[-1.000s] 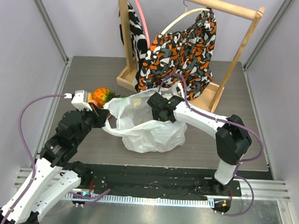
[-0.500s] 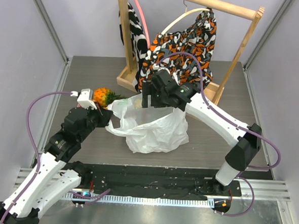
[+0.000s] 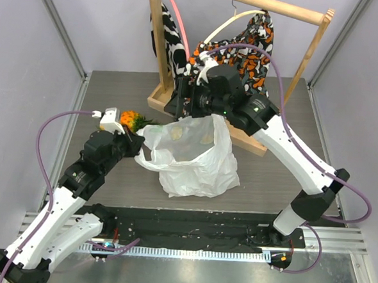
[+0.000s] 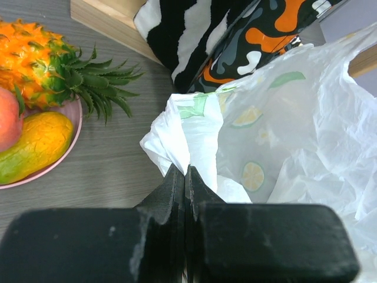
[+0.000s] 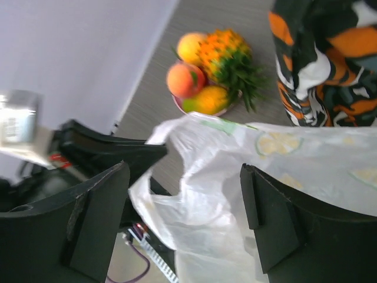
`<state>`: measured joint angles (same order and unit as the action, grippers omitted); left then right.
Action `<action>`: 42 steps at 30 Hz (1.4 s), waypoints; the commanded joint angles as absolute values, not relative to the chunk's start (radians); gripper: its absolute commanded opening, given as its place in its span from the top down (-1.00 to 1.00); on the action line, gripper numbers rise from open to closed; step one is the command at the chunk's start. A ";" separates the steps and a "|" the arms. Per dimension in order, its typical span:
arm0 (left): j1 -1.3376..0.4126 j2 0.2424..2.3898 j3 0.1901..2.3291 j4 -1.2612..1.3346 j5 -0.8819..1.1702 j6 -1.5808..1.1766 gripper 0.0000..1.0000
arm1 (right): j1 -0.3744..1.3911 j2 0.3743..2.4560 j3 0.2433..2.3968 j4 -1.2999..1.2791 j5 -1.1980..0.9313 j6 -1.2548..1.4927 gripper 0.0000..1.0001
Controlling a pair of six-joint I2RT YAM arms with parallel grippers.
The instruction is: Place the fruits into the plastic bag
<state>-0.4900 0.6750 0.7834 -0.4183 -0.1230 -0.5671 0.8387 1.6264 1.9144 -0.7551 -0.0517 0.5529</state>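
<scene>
The plastic bag (image 3: 194, 160) stands crumpled and open-mouthed in the middle of the table. My left gripper (image 4: 185, 172) is shut on the bag's (image 4: 283, 124) left rim. Left of the bag, the fruits lie on a pink plate (image 4: 72, 142): pineapple (image 4: 35, 62), peach (image 4: 5, 124) and mango (image 4: 32, 147). The right wrist view shows the pineapple (image 5: 227, 53), peach (image 5: 184, 79), mango (image 5: 209, 100) and a yellow-orange round fruit (image 5: 189, 44). My right gripper (image 5: 185, 203) hangs open over the bag's (image 5: 283, 171) rear left rim, with nothing between its fingers (image 5: 100, 212). In the top view it (image 3: 178, 107) is in front of the rack.
A wooden rack (image 3: 157, 50) stands at the back with an orange-black-white patterned cloth (image 3: 235, 61) and a black-white cloth (image 3: 172, 47) hanging just behind the bag. Grey walls close in both sides. The left gripper's black fingers (image 5: 112, 154) show below the right gripper.
The right arm has lifted out of the bag and swung back and to the left, over the bag's rear rim. The left gripper has kept its hold on the bag's edge.
</scene>
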 commanded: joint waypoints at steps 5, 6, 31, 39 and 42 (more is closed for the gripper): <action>-0.491 0.684 0.831 -0.373 -0.135 -0.541 0.99 | 0.845 1.476 2.000 -0.745 0.127 0.471 -0.68; -0.491 0.683 0.831 -0.371 -0.132 -0.543 1.00 | 0.845 1.473 2.002 -0.768 0.155 0.454 -0.68; -0.492 0.646 0.854 -0.437 -0.153 -0.529 1.00 | 0.842 1.712 2.060 -0.993 0.403 0.322 0.25; -0.491 0.634 0.856 -0.520 -0.275 -0.558 0.27 | 0.842 1.573 2.007 -0.943 0.489 0.377 0.98; -0.491 0.643 0.880 -0.537 -0.287 -0.555 -0.67 | 0.844 1.543 1.942 -0.927 0.524 0.409 0.98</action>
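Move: The right hand is open above the bag; the stretch of far rim it goes for, towards the bag's right end, lies about 5 cm ahead, 8 cm right and 7 cm lower. The patterned cloth hangs 12 cm ahead and 13 cm right at about hand height; the bag's left corner is 4 cm back, 13 cm left and 10 cm lower. The left hand has that corner between its pads; from there the fruit bowl is some 14 cm ahead, 12 cm left and 23 cm below. The right fingers end pinching the bag's far rim: the hand lifts about 8 cm while swinging right, drops some 13 cm as it eases forward in front of the patterned cloth, turning clockwise and closing, then draws the rim up and right. The left hand keeps its corner nearly still, only opening at the end and shifting a couple of centimetres left. ##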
